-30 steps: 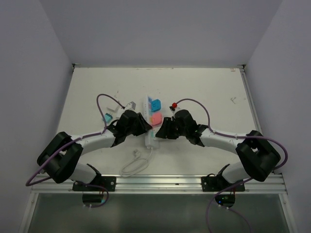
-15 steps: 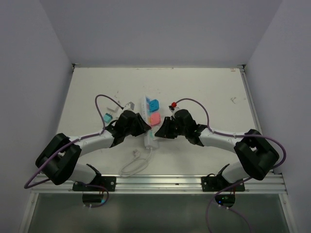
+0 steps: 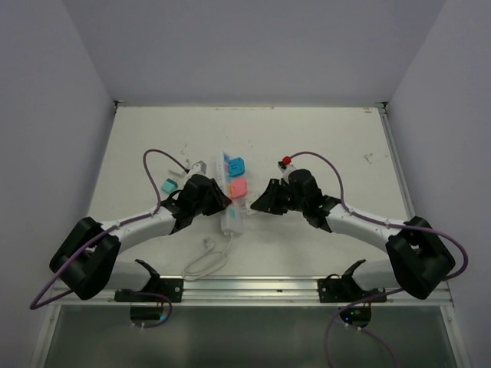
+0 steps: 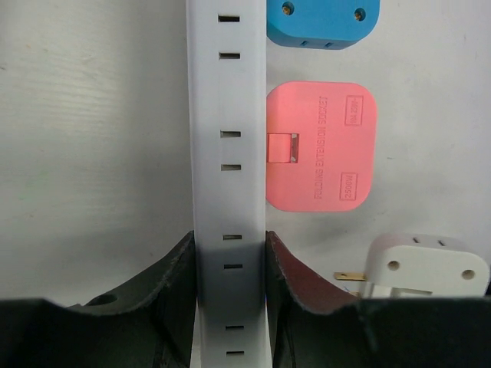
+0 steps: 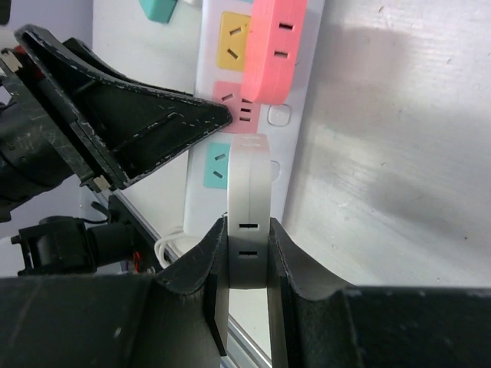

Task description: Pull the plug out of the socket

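Observation:
The socket (image 3: 229,201) is a long white strip lying along the table, seen edge-on in the left wrist view as the socket (image 4: 228,146). My left gripper (image 4: 229,245) is shut on its sides near the cord end. A blue adapter (image 4: 322,21) and a pink adapter (image 4: 321,146) sit plugged into it. My right gripper (image 5: 248,230) is shut on the white plug (image 5: 249,195). The white plug (image 4: 423,268) hangs clear of the strip, its brass prong bare. The coloured outlet faces (image 5: 217,165) show beyond it.
A small teal block (image 3: 169,185) and a grey-white adapter (image 3: 201,166) lie left of the strip. The strip's thin white cord (image 3: 205,262) loops toward the front rail (image 3: 253,289). Side walls close in the table on the left and right.
My right gripper closed on the white plug and drew back a little with it, off the strip. The left arm and the strip shifted slightly left.

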Robot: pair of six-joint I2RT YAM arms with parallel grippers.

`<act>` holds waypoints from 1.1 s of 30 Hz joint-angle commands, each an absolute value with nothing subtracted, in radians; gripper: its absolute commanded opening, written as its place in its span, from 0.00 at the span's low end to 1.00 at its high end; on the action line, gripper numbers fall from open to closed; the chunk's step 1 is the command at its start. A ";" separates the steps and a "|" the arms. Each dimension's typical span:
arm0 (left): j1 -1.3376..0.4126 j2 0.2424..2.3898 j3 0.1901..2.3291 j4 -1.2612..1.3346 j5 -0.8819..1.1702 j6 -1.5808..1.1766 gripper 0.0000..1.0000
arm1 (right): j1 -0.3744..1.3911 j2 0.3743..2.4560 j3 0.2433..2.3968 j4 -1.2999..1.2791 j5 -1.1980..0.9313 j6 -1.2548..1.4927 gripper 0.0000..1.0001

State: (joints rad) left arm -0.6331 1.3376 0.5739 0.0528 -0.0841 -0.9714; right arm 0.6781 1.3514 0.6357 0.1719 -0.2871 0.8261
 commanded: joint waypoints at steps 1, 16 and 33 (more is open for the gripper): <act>-0.620 1.312 0.569 -0.054 -0.213 -0.896 0.00 | 0.663 1.307 0.641 0.143 -0.296 0.802 0.00; -0.618 1.259 0.551 -0.035 -0.150 -0.894 0.00 | 0.405 1.249 0.554 0.103 -0.275 0.755 0.00; -0.618 1.207 0.488 0.038 -0.020 -0.873 0.00 | 0.216 1.742 0.761 0.436 -0.446 0.842 0.00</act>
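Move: My right hand already holds the freed white plug; the open table I carry it to lies about 13 cm ahead, 11 cm to the right and some 10 cm below that hand. The pink plug is roughly 8 cm ahead and 6 cm left of that hand, the blue plug some 16 cm ahead and 7 cm left, both about 7 cm lower. My left hand grips the socket strip, its middle some 5 cm straight ahead, and has that open spot about 13 cm ahead and 21 cm right, 5 cm lower. Keeping the white plug pinched, I swing my right hand about 12 cm right and somewhat forward, away from the strip, turning some 20 degrees clockwise, then push on forward while sinking about 7 cm towards the open table. My left hand keeps its grip on the strip, easing nearly 2 cm left, then about 2 cm back. ##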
